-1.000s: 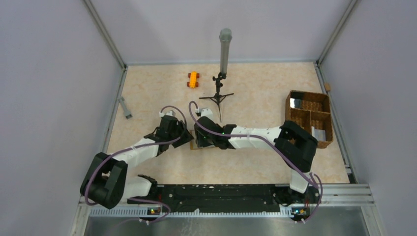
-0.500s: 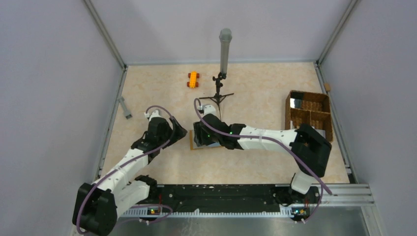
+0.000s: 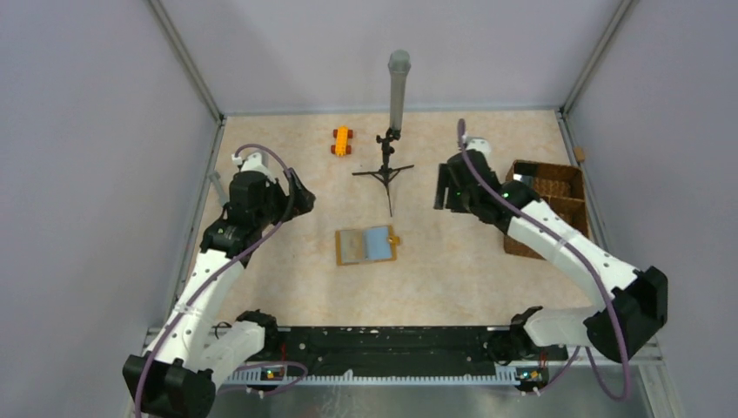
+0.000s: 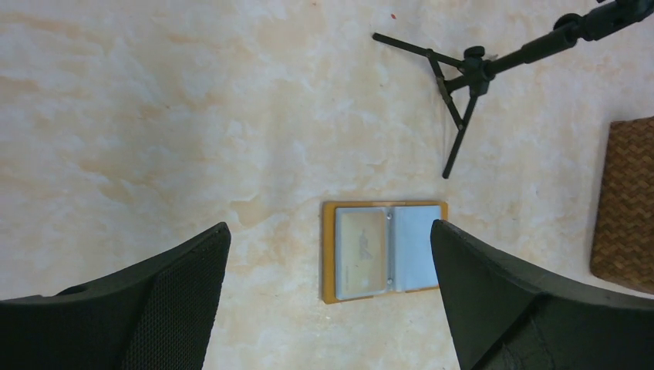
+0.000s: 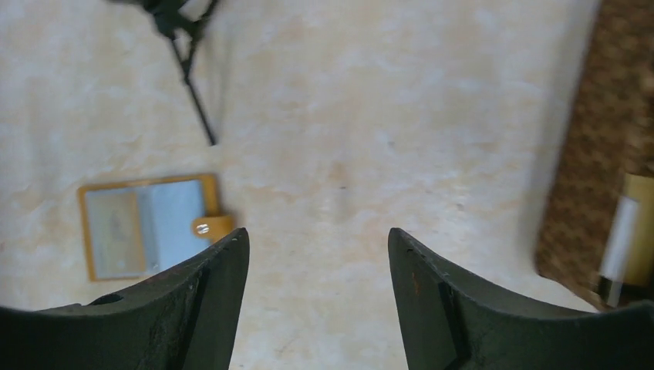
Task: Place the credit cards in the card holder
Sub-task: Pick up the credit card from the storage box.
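The mustard-orange card holder lies open and flat on the table between the two arms. In the left wrist view the card holder shows a silvery-tan card in its left half and a pale blue card in its right half. Its snap tab sticks out on the right side. My left gripper hovers up and to the left of it, open and empty. My right gripper hangs open and empty to the far right of it.
A black tripod stand with a grey tube stands just behind the holder. An orange toy car sits at the back. A brown wicker basket stands at the right edge, beside the right arm. Walls close in on three sides.
Both arms have pulled back from the holder, the left one to the far left, the right one to the far right. Both sets of jaws have opened. The open holder is uncovered.
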`<state>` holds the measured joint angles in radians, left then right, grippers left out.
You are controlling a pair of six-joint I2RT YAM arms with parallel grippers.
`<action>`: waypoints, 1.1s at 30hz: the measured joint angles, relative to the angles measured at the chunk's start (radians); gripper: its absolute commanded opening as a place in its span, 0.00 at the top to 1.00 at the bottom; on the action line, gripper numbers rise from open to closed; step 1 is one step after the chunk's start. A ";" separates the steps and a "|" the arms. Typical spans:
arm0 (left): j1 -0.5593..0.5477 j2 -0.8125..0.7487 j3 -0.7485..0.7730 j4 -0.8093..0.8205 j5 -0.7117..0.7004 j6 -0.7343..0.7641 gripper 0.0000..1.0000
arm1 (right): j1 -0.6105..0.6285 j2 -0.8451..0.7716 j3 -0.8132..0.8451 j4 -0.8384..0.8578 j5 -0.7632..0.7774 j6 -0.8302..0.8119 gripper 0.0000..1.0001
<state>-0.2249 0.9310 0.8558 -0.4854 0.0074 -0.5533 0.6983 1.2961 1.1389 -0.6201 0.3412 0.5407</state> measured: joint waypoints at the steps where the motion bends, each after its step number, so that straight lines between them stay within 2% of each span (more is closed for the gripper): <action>1: 0.009 0.000 0.011 -0.008 -0.008 0.019 0.01 | -0.046 -0.018 0.000 -0.031 0.009 0.000 0.34; 8: 0.051 0.000 0.019 -0.072 -0.047 0.108 0.01 | -0.380 -0.139 -0.067 -0.165 0.064 0.002 0.34; 10: 0.053 0.000 0.022 -0.089 -0.047 0.135 0.01 | -0.455 -0.166 -0.108 -0.178 0.056 0.002 0.37; 12: 0.053 0.000 0.028 -0.108 -0.050 0.156 0.01 | -0.514 -0.188 -0.154 -0.184 0.042 0.006 0.45; 15: 0.053 0.000 0.036 -0.123 -0.059 0.180 0.01 | -0.559 -0.211 -0.205 -0.190 0.022 0.020 0.54; 17: 0.053 0.000 0.036 -0.123 -0.059 0.190 0.01 | -0.576 -0.227 -0.237 -0.191 0.003 0.027 0.64; 19: 0.054 -0.003 0.036 -0.123 -0.058 0.194 0.01 | -0.599 -0.236 -0.258 -0.194 -0.012 0.026 0.68; 24: 0.055 -0.008 0.036 -0.122 -0.054 0.205 0.01 | -0.641 -0.234 -0.282 -0.195 -0.037 0.024 0.68; 33: 0.061 -0.008 0.036 -0.122 -0.049 0.209 0.01 | -0.642 -0.187 -0.282 -0.180 -0.068 0.000 0.69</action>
<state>-0.1642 0.9226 0.8921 -0.6079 -0.0414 -0.3443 0.0563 1.1091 0.8574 -0.7998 0.2729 0.5404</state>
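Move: The gold cards in the storage box's near-left compartment lie about 24 cm to the right of the right hand, roughly level with it in reach and some 13 cm below. The white VIP card, in the compartment beyond them, is about 10 cm farther right of them. The open card holder is some 18 cm to the right hand's left, 5 cm back and 16 cm down. From the left hand the gold cards lie about 56 cm right, level in reach, 15 cm below. Rightward in a fast sweep of about 21 cm, the right hand crosses from the open table to the near-left corner of the storage box, easing back and sinking as it arrives while it swings some 35 degrees clockwise and tips down a little. Its fingers, holding nothing, narrow to about half their gap. The left hand, wide open and empty, shifts about 4 cm left, its left side rolling up slightly. ##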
